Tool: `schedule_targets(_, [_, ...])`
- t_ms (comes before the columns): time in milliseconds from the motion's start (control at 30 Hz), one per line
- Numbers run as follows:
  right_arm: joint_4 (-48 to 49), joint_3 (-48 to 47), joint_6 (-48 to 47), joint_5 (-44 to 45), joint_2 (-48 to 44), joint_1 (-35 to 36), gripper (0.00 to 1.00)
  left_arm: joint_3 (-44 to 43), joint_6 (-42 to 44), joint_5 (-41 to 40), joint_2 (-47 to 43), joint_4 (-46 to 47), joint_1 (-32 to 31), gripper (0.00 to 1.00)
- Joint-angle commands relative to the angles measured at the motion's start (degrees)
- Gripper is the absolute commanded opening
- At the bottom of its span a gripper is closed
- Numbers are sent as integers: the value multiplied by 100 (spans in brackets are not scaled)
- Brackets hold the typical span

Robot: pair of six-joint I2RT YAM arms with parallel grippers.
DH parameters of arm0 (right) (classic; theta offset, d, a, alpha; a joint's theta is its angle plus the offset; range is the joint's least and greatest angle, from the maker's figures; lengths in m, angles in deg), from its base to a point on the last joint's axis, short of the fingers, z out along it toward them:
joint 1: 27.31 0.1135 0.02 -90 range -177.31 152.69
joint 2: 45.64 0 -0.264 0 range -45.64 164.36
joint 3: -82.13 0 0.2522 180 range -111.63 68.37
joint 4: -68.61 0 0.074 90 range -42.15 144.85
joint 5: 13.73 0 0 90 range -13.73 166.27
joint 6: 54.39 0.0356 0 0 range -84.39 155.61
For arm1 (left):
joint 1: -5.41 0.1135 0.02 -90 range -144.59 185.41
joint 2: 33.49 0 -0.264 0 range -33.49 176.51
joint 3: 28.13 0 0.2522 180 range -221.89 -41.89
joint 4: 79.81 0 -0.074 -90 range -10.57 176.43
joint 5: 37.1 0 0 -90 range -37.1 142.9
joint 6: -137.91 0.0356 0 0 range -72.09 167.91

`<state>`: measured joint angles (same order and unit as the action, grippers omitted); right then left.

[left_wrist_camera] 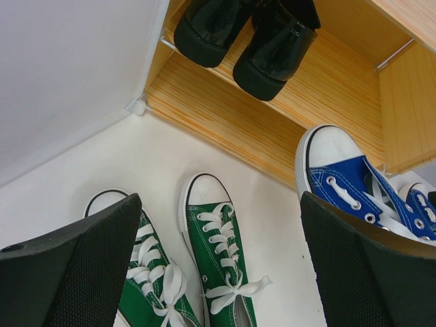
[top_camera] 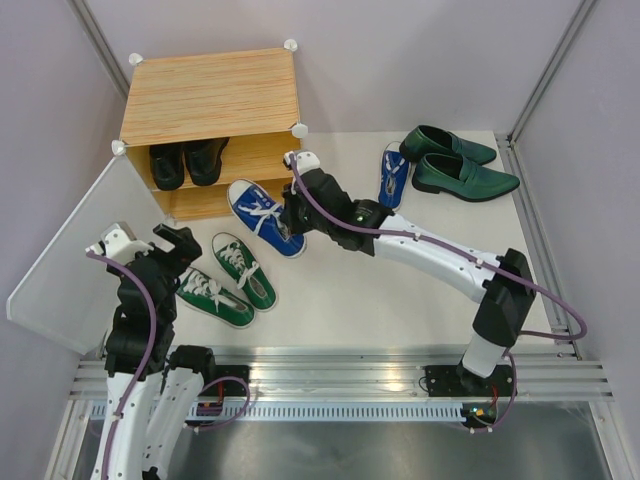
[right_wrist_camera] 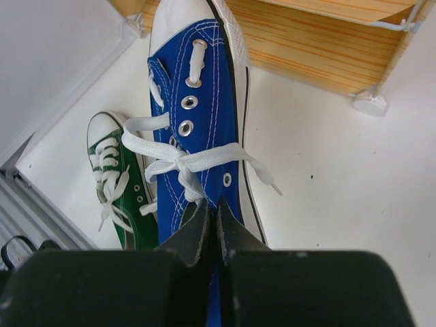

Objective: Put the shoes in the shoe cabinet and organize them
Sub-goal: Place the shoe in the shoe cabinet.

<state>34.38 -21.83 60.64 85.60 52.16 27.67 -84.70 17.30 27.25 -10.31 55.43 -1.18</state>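
The blue sneaker (top_camera: 258,212) is held up off the table with its toe at the shoe cabinet's (top_camera: 210,95) lower shelf. My right gripper (top_camera: 290,212) is shut on that shoe's heel edge (right_wrist_camera: 201,102), the jaws pressed together at its collar (right_wrist_camera: 216,211). A second blue sneaker (top_camera: 393,175) lies to the right. Shiny black boots (top_camera: 187,160) stand on the upper shelf (left_wrist_camera: 272,48). Two green sneakers (top_camera: 245,270) lie side by side below my left gripper (top_camera: 150,242), which hovers open and empty above them (left_wrist_camera: 218,204). The dark-green loafers (top_camera: 460,165) sit at the back right.
The frosted door (top_camera: 70,260) hangs open at the left, close beside my left arm. A white corner connector (right_wrist_camera: 370,103) marks the cabinet's right foot. Grey walls close in both sides, and a metal rail (top_camera: 330,370) runs along the near edge.
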Motion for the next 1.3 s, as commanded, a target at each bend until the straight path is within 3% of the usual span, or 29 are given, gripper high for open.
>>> schedule_targets(0, [465, -700, 597, 491, 186, -84, 1, -176, -50, -89, -41, 68, -62, 100])
schedule_targets(600, [1054, -1966, 1829, 1221, 1522, -313, 1, -158, -50, -116, -50, 59, -299, 100])
schedule_targets(900, [1124, -2468, 2479, 2003, 2041, -313, 1, -158, -50, -125, -50, 68, -422, 100])
schedule_targets(1267, [1238, -3179, 2655, 2153, 2709, -321, 1, -149, -41, -116, -59, 77, -492, 100])
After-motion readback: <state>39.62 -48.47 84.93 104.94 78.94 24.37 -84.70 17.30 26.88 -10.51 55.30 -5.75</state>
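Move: My right hand already holds the blue sneaker, toe pointing forward-left. The free right end of the cabinet's middle shelf lies about 23 cm ahead of that hand, 7 cm left and a few centimetres lower. The nearer black shoe on that shelf is some 22 cm ahead and 20 cm left; the nearer green sneaker lies on the floor board, about 5 cm back, 12 cm left and 22 cm below. From my left hand the free shelf end is roughly 30 cm ahead and 19 cm right. I carry the blue sneaker toe first into the gap right of the black shoes, my right hand going about 14 cm forward and 5 cm left at nearly constant height. On the way I swing it some 30 degrees clockwise to point straight into the cabinet, raising the hand's left side, and keep my fingers closed on the upper near the laces. My open left hand drifts barely 2 cm right. ##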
